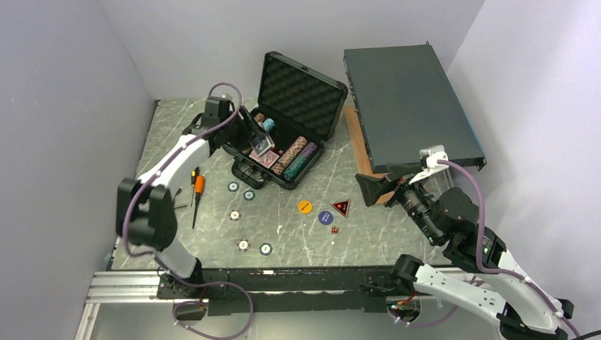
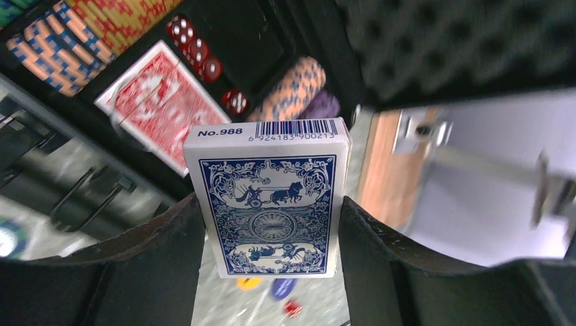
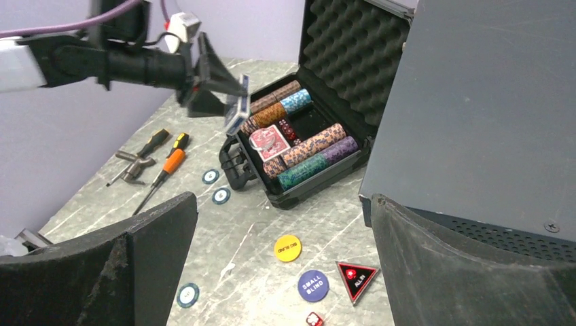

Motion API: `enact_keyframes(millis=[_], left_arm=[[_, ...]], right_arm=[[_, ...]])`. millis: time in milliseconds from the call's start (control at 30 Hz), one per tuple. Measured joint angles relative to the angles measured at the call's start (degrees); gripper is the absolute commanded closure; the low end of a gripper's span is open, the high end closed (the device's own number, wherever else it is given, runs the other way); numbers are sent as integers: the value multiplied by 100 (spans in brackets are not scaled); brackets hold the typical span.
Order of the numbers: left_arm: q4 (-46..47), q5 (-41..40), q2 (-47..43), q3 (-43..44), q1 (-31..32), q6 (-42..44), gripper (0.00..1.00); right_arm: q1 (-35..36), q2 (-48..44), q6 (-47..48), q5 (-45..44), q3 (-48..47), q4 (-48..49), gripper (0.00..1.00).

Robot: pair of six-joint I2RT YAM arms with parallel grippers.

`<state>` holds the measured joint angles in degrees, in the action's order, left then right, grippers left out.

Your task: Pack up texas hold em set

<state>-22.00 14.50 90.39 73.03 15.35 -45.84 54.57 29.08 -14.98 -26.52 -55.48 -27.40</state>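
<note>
The small black case [image 1: 249, 174] lies open at the table's back, its foam lid [image 1: 301, 92] upright. Rows of poker chips [image 1: 296, 156], a red card deck [image 2: 163, 102] and several red dice [image 2: 197, 47] lie inside. My left gripper [image 2: 272, 231] is shut on a blue card deck [image 2: 268, 197], held just above the case's left part [image 1: 263, 144]. On the table lie loose chips [image 1: 249, 195], a yellow button [image 3: 287, 248], a blue button [image 3: 313, 285], a red triangle [image 3: 356, 278] and a die [image 1: 334, 229]. My right gripper [image 3: 282, 200] hangs open and unladen above them.
A large flat dark grey metal box [image 1: 411, 99] leans at the back right, close beside the case. Orange-handled screwdrivers [image 1: 198, 188] and pliers [image 3: 132, 166] lie at the left. Walls close in on both sides and the back.
</note>
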Motion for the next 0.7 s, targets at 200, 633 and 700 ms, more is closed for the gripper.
enact_keyframes(millis=[200, 633, 700], left_arm=[[61, -407, 1838, 1467, 57, -1943, 100], [-557, -1703, 3407, 3215, 658, -3613, 97], [-636, -1897, 3484, 3300, 737, -3668, 96]], right_arm=[[0, -111, 0, -59, 17, -37, 0], [-2, -299, 7, -251, 17, -308, 0], [0, -310, 15, -275, 17, -308, 0]])
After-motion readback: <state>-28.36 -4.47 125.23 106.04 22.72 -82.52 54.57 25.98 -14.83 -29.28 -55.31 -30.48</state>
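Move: The empty pocket in the case, where the blue card deck in my left hand is going, lies about 11 cm ahead of that hand, 7 cm to its right and 15 cm below. The red card deck lies about 4 cm ahead and 1 cm to the right; the blue chips are 14 cm ahead and 1 cm right, the peach chips 5 cm ahead and 9 cm right, all some 15 cm down. From my right hand the pocket is roughly 32 cm ahead, 23 cm left and 33 cm below. Keeping the blue card deck pinched, my left hand carries it about 13 cm forward over the open case, fast at first and then easing, while drifting 7 cm right and sinking 7 cm towards the empty pocket. I swing the wrist some 30 degrees counter-clockwise and tip the fingers further down on the way. ##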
